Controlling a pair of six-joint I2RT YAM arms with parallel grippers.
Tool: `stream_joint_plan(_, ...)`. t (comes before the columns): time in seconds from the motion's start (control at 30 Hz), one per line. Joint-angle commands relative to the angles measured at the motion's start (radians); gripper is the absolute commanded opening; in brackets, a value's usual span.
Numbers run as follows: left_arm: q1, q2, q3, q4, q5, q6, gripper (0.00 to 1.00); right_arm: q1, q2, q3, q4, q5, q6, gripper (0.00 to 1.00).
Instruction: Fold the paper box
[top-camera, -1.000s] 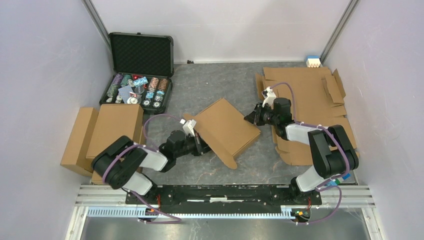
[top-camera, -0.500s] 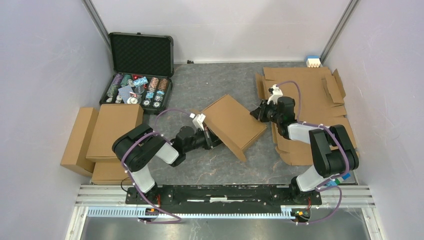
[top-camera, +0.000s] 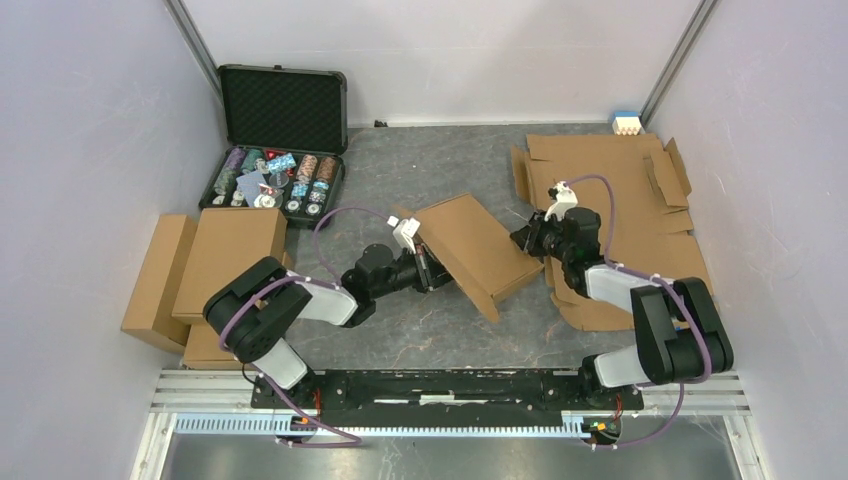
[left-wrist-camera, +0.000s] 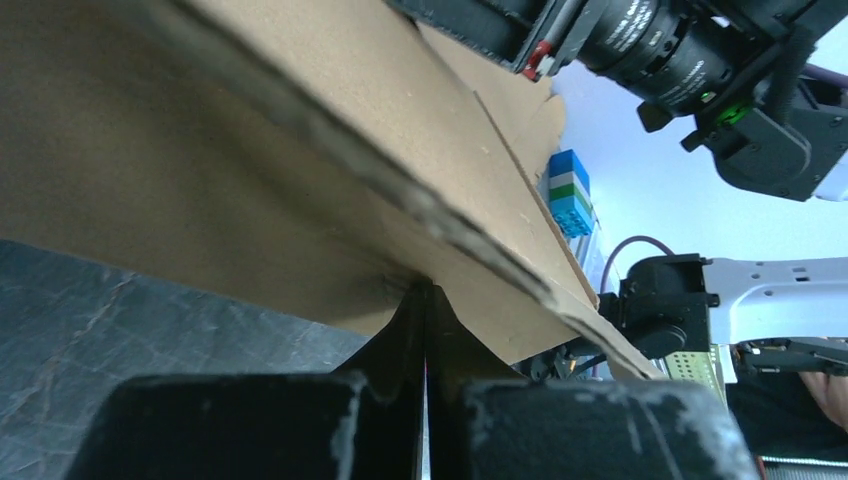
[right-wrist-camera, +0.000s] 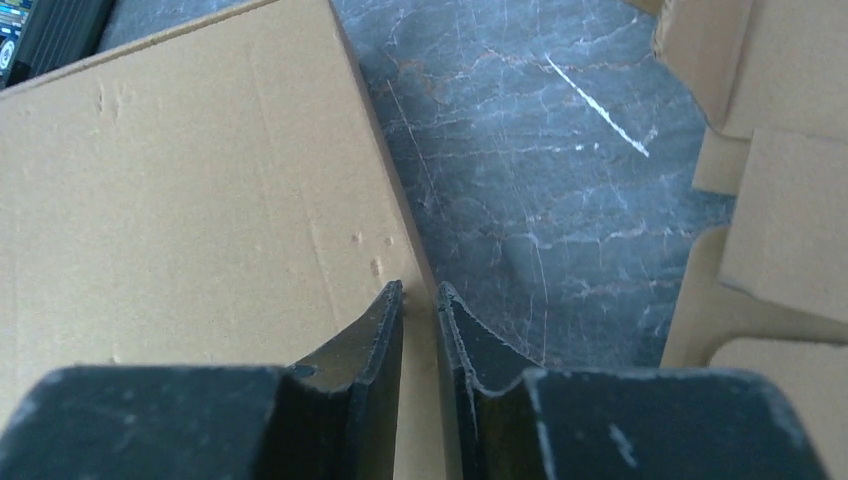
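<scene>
The paper box (top-camera: 478, 252) is a closed brown cardboard mailer in the middle of the table, tilted with its left side raised and a flap sticking out at its near end. My left gripper (top-camera: 432, 268) sits under that raised left side. In the left wrist view it (left-wrist-camera: 425, 287) is shut, and its tips press up against the box's underside (left-wrist-camera: 200, 170). My right gripper (top-camera: 522, 240) is at the box's right edge. In the right wrist view its jaws (right-wrist-camera: 420, 288) stand a narrow gap apart over the top face (right-wrist-camera: 180, 200), right at the edge.
An open black case of poker chips (top-camera: 275, 180) stands at the back left. Folded brown boxes (top-camera: 215, 260) are stacked at the left. Flat cardboard sheets (top-camera: 630, 190) lie under and behind the right arm. A small blue and white block (top-camera: 625, 123) is in the back right corner.
My left arm has reached further right under the box, shifting the box right and tipping its left side higher. My right gripper has drawn back to the right along with the box's edge.
</scene>
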Motion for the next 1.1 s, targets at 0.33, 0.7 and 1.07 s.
stream_joint_plan(0.33,-0.1,-0.13,0.131,-0.045,-0.116,0.082,0.04,0.045,-0.24,-0.12,-0.274,-0.174,0.023,0.27)
stream_joint_plan(0.7,-0.143,0.014,0.273,-0.05,-0.126,0.124,0.05,0.044,-0.303,-0.093,-0.381,-0.032,-0.057,0.38)
stream_joint_plan(1.07,-0.148,0.08,0.413,-0.19,-0.088,0.171,0.08,0.044,-0.249,-0.159,-0.271,0.043,-0.062,0.43)
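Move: The paper box's middle is about 7 cm to the right of the left hand, 5 cm farther out and slightly lower. Its open flap's middle is only some 2 cm ahead of that hand, 1 cm to its right and a touch above. From the right hand, at the box's right-hand edge, the box's middle is about 9 cm left and 3 cm back, about level in height. The cardboard sheets are centred some 22 cm to the right hand's right, 2 cm ahead, 6 cm lower. Rising about 11 cm and then increasingly swinging right, roughly 10 cm in all, the left hand keeps its shut fingers against the underside of the box's near-left side and pushes it up and over, fingertips tilting up some 15 degrees. The right hand draws back about 8 cm along the box's right side, then sinks a few centimetres as its fingers open wider beside the box. ##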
